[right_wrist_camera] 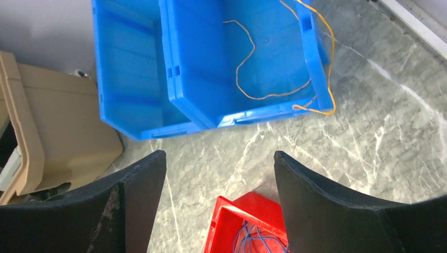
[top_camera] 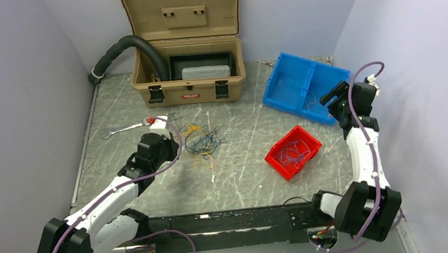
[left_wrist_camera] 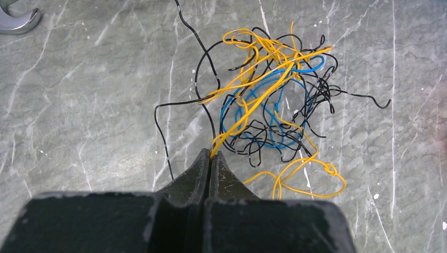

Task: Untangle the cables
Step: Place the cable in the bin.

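A loose tangle of thin cables (top_camera: pixel 201 144), blue, yellow-orange and black, lies on the marble table; in the left wrist view it (left_wrist_camera: pixel 274 105) spreads just beyond my fingers. My left gripper (left_wrist_camera: pixel 211 155) is shut on a yellow-orange cable (left_wrist_camera: pixel 248 108) that runs from its tips up into the tangle. My right gripper (right_wrist_camera: pixel 219 158) is open and empty, hovering high over the right edge of the blue bin (right_wrist_camera: pixel 211 63). Blue cables (right_wrist_camera: pixel 258 240) lie in the red bin. A yellow-orange cable (right_wrist_camera: pixel 248 58) lies in the blue bin.
An open tan toolbox (top_camera: pixel 187 74) stands at the back with a black corrugated hose (top_camera: pixel 126 49) running into it. A wrench (top_camera: pixel 121 130) lies left of the tangle. The blue bin (top_camera: pixel 303 86) and red bin (top_camera: pixel 293 152) stand on the right.
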`<state>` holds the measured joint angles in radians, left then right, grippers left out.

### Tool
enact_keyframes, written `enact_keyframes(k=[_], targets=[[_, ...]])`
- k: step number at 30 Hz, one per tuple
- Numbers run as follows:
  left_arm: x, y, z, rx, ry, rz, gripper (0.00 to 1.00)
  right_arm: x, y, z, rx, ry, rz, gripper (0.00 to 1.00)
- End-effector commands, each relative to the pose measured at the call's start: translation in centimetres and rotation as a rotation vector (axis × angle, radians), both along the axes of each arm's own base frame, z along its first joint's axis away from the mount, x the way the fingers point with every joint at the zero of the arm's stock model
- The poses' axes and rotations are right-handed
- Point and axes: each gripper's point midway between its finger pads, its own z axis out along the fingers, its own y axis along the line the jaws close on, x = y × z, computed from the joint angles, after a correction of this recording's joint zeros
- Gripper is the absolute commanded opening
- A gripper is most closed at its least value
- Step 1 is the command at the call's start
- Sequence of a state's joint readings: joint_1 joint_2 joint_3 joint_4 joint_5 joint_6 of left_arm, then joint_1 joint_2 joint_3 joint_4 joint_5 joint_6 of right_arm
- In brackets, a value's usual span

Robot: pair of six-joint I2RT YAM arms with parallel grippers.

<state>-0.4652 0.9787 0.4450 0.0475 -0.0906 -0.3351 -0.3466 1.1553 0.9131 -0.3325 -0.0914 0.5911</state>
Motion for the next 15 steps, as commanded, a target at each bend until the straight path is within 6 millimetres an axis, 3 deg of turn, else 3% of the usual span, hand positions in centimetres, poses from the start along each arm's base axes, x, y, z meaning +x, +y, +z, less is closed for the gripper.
enact_keyframes(k=[1, 7, 15], targets=[[0.3, -0.7, 1.8, -0.043, -0.05, -0.02, 0.0, -0.2, -0.4, 2.0, 0.017, -0.138, -0.027, 0.76], [0.3, -1.0, 1.4, -0.042, -0.024, -0.026, 0.0, -1.7, -1.8, -1.6, 0.117, -0.062, -0.075, 0.75], [0.2, -1.1, 1.6, -0.053, -0.032, -0.032, 0.0, -2.3, -4.3, -3.6, 0.123, 0.034, -0.126, 0.75]])
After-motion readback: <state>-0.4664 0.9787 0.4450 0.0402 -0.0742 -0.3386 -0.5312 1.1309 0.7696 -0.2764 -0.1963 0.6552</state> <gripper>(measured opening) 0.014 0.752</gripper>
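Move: The thin orange cable hangs over the blue bin's near right corner, about 6 cm ahead of my open right hand, 4 cm to its right and 13 cm below. The blue bin's middle is roughly 17 cm ahead and 3 cm left of that hand, and the red bin's 5 cm back and 11 cm left, both about 16 cm down. From my left hand the hanging cable lies some 54 cm right, 11 cm ahead and 5 cm lower. With empty fingers still wide open, I bring my right hand down about 4 cm while easing it a little over 3 cm right and some 3 cm back. It sinks towards the height of the blue bin's near right corner, where the orange cable hangs out. The wrist swings about 10 degrees, rolling and turning clockwise; I touch nothing. ##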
